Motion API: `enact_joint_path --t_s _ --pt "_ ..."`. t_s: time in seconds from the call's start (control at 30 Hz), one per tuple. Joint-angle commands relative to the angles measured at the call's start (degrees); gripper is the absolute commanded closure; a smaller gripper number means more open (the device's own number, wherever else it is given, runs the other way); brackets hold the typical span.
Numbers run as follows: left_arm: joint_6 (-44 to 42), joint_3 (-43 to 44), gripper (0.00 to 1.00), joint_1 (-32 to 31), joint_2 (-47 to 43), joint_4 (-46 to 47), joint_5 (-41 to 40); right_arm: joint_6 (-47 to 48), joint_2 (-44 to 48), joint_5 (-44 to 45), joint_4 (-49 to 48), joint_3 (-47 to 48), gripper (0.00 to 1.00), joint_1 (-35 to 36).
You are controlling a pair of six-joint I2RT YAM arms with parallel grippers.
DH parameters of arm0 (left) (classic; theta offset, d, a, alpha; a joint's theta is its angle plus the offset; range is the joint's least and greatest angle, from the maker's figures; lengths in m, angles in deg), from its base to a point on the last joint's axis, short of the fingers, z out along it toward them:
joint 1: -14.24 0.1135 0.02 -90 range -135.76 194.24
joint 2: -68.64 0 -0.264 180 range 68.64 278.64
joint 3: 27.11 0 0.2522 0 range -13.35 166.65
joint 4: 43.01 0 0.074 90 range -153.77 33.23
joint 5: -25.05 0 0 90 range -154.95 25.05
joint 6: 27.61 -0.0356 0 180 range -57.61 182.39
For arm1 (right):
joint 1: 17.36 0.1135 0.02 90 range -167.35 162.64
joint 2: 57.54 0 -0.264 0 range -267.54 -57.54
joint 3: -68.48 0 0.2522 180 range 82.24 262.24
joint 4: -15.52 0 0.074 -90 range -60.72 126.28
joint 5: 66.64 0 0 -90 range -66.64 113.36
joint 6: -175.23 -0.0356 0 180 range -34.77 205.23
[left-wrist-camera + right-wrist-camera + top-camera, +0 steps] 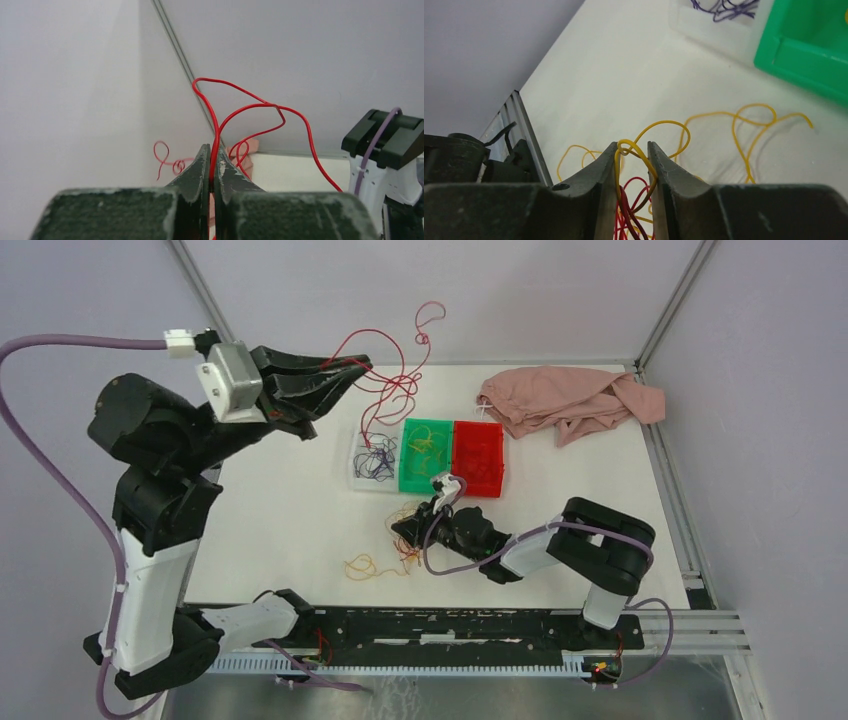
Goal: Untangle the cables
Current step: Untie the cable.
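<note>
My left gripper [360, 368] is raised at the back left, shut on a red cable [400, 380]. That strand loops up against the back wall and trails down toward the trays. In the left wrist view the red cable [250, 106] runs up from between the closed fingers of the left gripper [213, 155]. My right gripper [403, 530] hovers low over the table at a tangle of yellow and red cables [400, 545]. In the right wrist view the right gripper [632, 145] has its jaws narrowly apart. A yellow loop [621, 165] and red strands [629, 200] lie between them, the loop touching both inner faces.
Three trays sit side by side mid-table: a clear tray [356, 468] with purple strands, a green tray [426, 423] with yellow strands, and a red tray [480, 490]. A pink cloth [565, 400] lies at the back right. Loose yellow loops [365, 566] lie near the front.
</note>
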Motion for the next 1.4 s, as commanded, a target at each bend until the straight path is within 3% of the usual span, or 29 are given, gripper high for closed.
enact_joint_path --t_s 0.0,0.1,0.27,0.37,0.63,0.83,1.1,1.2,1.37 --pt "-2.51 6.79 0.97 -0.09 1.48 3.89 -1.41 -3.99 -2.65 1.3 -6.85 -0.99 0.67 0.22" --pt "-3.69 9.69 0.97 -0.07 2.63 4.47 -2.19 -5.28 -4.61 1.04 -9.21 -1.67 0.66 0.25" --pt "-2.57 9.4 0.97 -0.09 2.59 3.44 -0.9 -3.93 0.34 1.08 -7.96 -2.07 0.5 0.28" --pt "-1.75 6.38 0.97 -0.09 1.2 3.31 1.11 -1.0 7.86 0.36 -1.26 -1.0 0.42 0.28" --pt "0.66 -1.28 0.97 -0.07 -2.14 1.7 5.97 10.05 27.88 -4.36 18.33 4.06 0.33 0.33" --pt "1.35 -3.45 0.97 -0.09 -3.14 1.57 6.87 14.81 38.89 -6.31 27.12 5.46 0.35 0.32" --pt "2.33 -3.68 0.97 -0.07 -3.2 0.91 8.39 18.97 44.58 3.85 31.53 6.51 0.44 0.27" --pt "2.45 -3.95 0.97 -0.08 -3.49 0.2 9.03 20.15 44.83 5.12 32.13 7.7 0.41 0.21" --pt "2.38 -4.73 0.97 -0.06 -3.92 -0.3 9.8 20.14 43.39 -1.17 31.71 10.81 0.36 0.23"
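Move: At the right fingertips, yellow strands loop over the pads, and the middle of the tangle they belong to, red and yellow cables, lies roughly 3 cm back and 7 cm below. From that hand the white tray stands some 15 cm ahead and 4 cm left, the green tray about 15 cm ahead and 6 cm right, both around 8 cm lower. The left hand, high up gripping a red cable, has the tangle almost straight below, some 55 cm down. Lowering the last 3 cm with the looped strands, the right hand spreads its half-closed fingers and comes free of them, then climbs over 20 cm away from the tangle, shifting right about 8 cm and a little back as the fingers tilt up. The left hand keeps its pinch on the red cable, bobbing up, then down again to slightly below its start while easing back. ##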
